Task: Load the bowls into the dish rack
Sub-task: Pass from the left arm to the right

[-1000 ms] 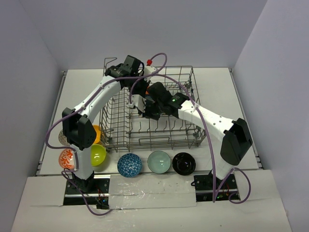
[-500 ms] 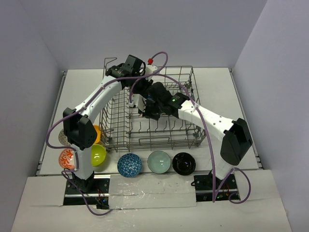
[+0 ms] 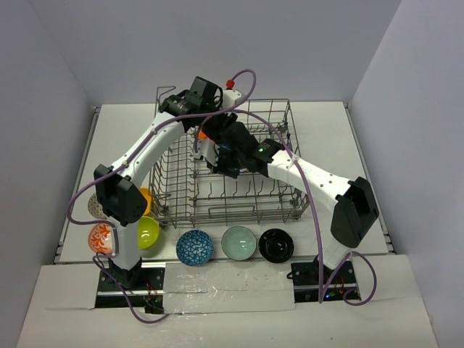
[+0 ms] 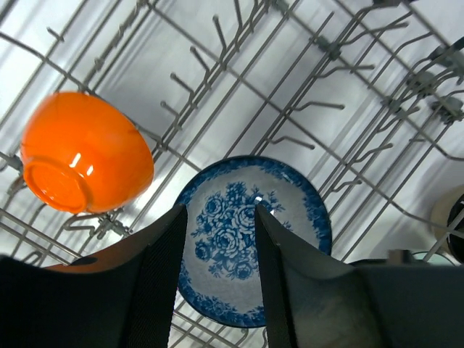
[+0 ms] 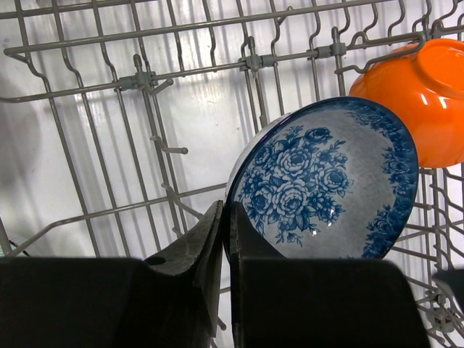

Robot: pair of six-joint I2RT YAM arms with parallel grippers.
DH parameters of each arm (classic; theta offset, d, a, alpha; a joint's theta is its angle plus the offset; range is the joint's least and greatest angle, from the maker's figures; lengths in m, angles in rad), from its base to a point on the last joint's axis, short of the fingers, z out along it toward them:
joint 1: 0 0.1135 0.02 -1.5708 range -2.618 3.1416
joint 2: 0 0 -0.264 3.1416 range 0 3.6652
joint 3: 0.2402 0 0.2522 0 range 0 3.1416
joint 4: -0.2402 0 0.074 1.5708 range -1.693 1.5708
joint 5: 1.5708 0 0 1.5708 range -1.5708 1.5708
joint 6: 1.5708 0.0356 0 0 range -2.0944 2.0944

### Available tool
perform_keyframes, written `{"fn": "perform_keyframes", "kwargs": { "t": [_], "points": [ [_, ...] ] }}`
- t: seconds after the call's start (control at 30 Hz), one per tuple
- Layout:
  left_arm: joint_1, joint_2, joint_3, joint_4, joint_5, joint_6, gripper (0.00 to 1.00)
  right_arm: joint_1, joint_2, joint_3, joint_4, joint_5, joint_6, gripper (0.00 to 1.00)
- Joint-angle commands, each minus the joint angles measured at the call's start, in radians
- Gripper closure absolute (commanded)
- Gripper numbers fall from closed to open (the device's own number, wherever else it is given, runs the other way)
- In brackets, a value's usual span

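Observation:
A white bowl with blue roses (image 5: pixel 326 181) stands on edge among the tines of the dish rack (image 3: pixel 239 197). My right gripper (image 5: pixel 226 210) is shut on its left rim. My left gripper (image 4: pixel 220 212) hangs open just above the same bowl (image 4: pixel 250 239), fingers apart and not touching it. An orange bowl (image 4: pixel 83 159) lies tilted in the rack beside it, also visible in the right wrist view (image 5: pixel 417 87). From above, both grippers meet over the rack's back left part, left (image 3: pixel 214 122) and right (image 3: pixel 216 154), and they hide the rose bowl.
On the table in front of the rack sit a blue-patterned bowl (image 3: pixel 194 247), a pale teal bowl (image 3: pixel 238 242) and a black bowl (image 3: pixel 276 245). Left of the rack are lime green (image 3: pixel 147 232), red-and-white (image 3: pixel 100 238), yellow (image 3: pixel 145 199) and white-patterned (image 3: pixel 93 206) bowls.
My left gripper has opened and let go of the rose bowl, lifting slightly. The right gripper has closed further on the bowl's rim.

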Motion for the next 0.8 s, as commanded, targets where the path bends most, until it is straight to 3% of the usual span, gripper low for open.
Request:
{"fn": "perform_keyframes", "kwargs": {
  "t": [0.0, 0.23, 0.4, 0.6, 0.77],
  "points": [
    [-0.007, -0.017, 0.067, 0.003, -0.009, -0.015, 0.52, 0.004, 0.011, 0.035, 0.045, -0.006, -0.004, 1.00],
    [-0.005, -0.025, 0.052, 0.015, -0.063, -0.017, 0.51, 0.003, 0.016, 0.036, 0.043, -0.007, -0.007, 1.00],
    [0.076, -0.074, 0.015, 0.113, -0.063, -0.136, 0.52, 0.000, 0.011, 0.039, 0.045, 0.003, -0.007, 1.00],
    [0.179, -0.194, -0.046, 0.197, -0.184, -0.211, 0.53, -0.017, -0.003, 0.076, 0.031, -0.030, 0.022, 1.00],
    [0.252, -0.356, -0.202, 0.245, -0.238, -0.208, 0.53, -0.052, 0.010, 0.133, 0.025, -0.049, 0.094, 1.00]
  ]
}}
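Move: Pinched by its near rim in the right fingers, the blue-patterned bowl has its middle about 5 cm ahead of that hand, 1 cm left and 1 cm lower. The half-open, already freed left hand hovers above it: the bowl lies some 7 cm below, 3 cm back and 1 cm right. The orange bowl in the rack stands roughly 13 cm ahead of the right hand, 3 cm left and 4 cm lower. Leaving the blue-patterned bowl, the left hand lifts about 1 cm, hangs there briefly, then swings away with growing speed, some 13 cm left, also up and forward about 6 cm each. It turns nearly 30 degrees counter-clockwise, fingers still half open. The right hand stays almost in place, keeping its pinch on the bowl's rim. ##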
